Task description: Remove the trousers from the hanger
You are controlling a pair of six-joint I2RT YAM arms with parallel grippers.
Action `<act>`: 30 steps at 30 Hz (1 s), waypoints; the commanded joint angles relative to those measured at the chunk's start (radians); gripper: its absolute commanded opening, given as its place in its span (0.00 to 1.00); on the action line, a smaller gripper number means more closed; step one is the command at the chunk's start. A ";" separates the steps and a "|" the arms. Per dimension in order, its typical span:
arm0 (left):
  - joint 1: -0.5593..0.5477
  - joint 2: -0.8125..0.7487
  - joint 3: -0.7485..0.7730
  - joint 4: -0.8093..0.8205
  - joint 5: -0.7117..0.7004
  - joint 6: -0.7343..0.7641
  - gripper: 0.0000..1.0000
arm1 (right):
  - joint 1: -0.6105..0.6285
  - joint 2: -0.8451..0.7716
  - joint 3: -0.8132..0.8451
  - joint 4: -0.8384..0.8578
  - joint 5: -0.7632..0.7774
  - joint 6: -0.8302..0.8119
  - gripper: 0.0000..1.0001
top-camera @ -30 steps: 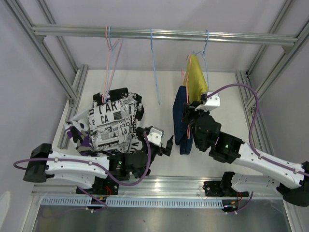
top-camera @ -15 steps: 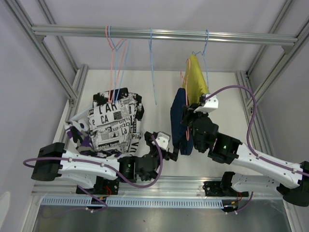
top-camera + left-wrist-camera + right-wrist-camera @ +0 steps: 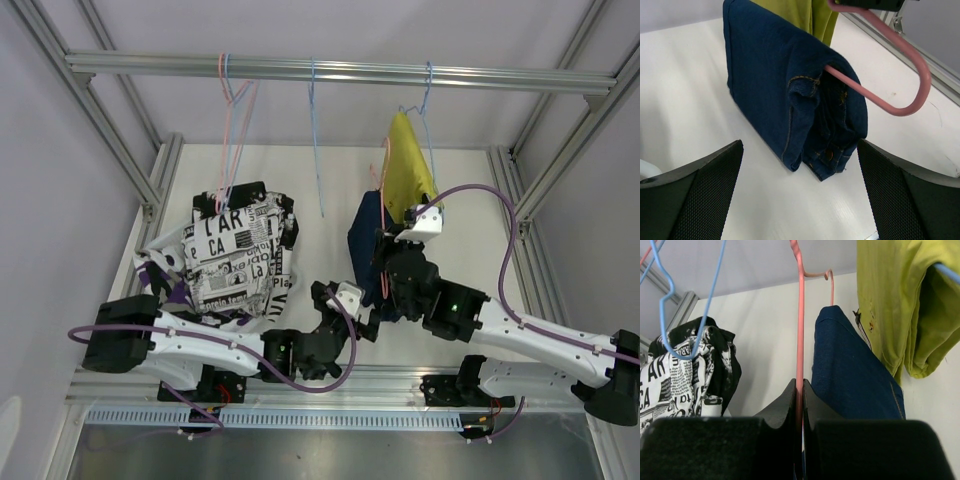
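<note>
The navy trousers (image 3: 364,248) hang folded over the bar of a pink hanger (image 3: 384,180), near the table. My right gripper (image 3: 800,390) is shut on that hanger's wire (image 3: 800,330), with the navy trousers (image 3: 850,370) just to its right. My left gripper (image 3: 800,200) is open and low over the table, and the navy trousers (image 3: 790,85) sit just ahead of its wide-apart fingers (image 3: 700,195). The hanger's pink end loop (image 3: 900,70) sticks out of the fold. Yellow trousers (image 3: 405,168) hang on a blue hanger from the rail behind.
A pile of patterned trousers (image 3: 232,255) lies on the table at the left. An empty pink hanger (image 3: 235,110) and an empty blue hanger (image 3: 318,130) hang from the aluminium rail (image 3: 340,70). Frame posts stand on both sides.
My left arm has swung right across the table, bringing its open gripper up to the navy trousers. The right gripper has shifted the hanger and trousers slightly left and nearer.
</note>
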 commanded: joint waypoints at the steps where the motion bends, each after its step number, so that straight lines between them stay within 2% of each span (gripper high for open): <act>1: -0.008 0.017 -0.006 0.059 -0.007 -0.069 0.99 | 0.001 -0.002 -0.008 0.072 0.045 0.059 0.00; 6: -0.008 0.053 0.004 0.082 -0.025 -0.059 0.99 | 0.001 -0.002 -0.019 0.067 0.038 0.085 0.00; 11: -0.002 0.124 0.016 0.196 -0.044 -0.009 0.99 | 0.001 -0.008 -0.015 0.060 0.018 0.102 0.00; 21: 0.111 0.214 0.051 0.285 0.008 0.021 1.00 | 0.004 -0.026 -0.028 0.021 -0.004 0.100 0.00; 30: 0.161 0.346 0.119 0.440 0.058 0.153 0.99 | 0.004 -0.045 -0.048 0.037 -0.039 0.102 0.00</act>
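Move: The navy trousers hang over the pink hanger's bar, their middle about 10 cm ahead of the open left hand and 5 cm to its right, near its height. The hanger's near bottom corner sits some 7 cm to the left hand's right, hardly ahead or back, and 2 cm above; the yellow trousers hang about 20 cm ahead, 12 cm right and 8 cm higher. From the right hand, the navy trousers lie about 5 cm ahead, centred left to right, and 8 cm lower. The navy trousers are approached by the wide-open left hand, which first sinks about 4 cm while easing right, then advances some 4 cm, and ends by sliding about 2 cm more to the right, barely turning. The right hand keeps the pink hanger's wire pinched and lowers it roughly 2 cm. The left fingers stay open and come close to the cloth; contact can't be seen. ##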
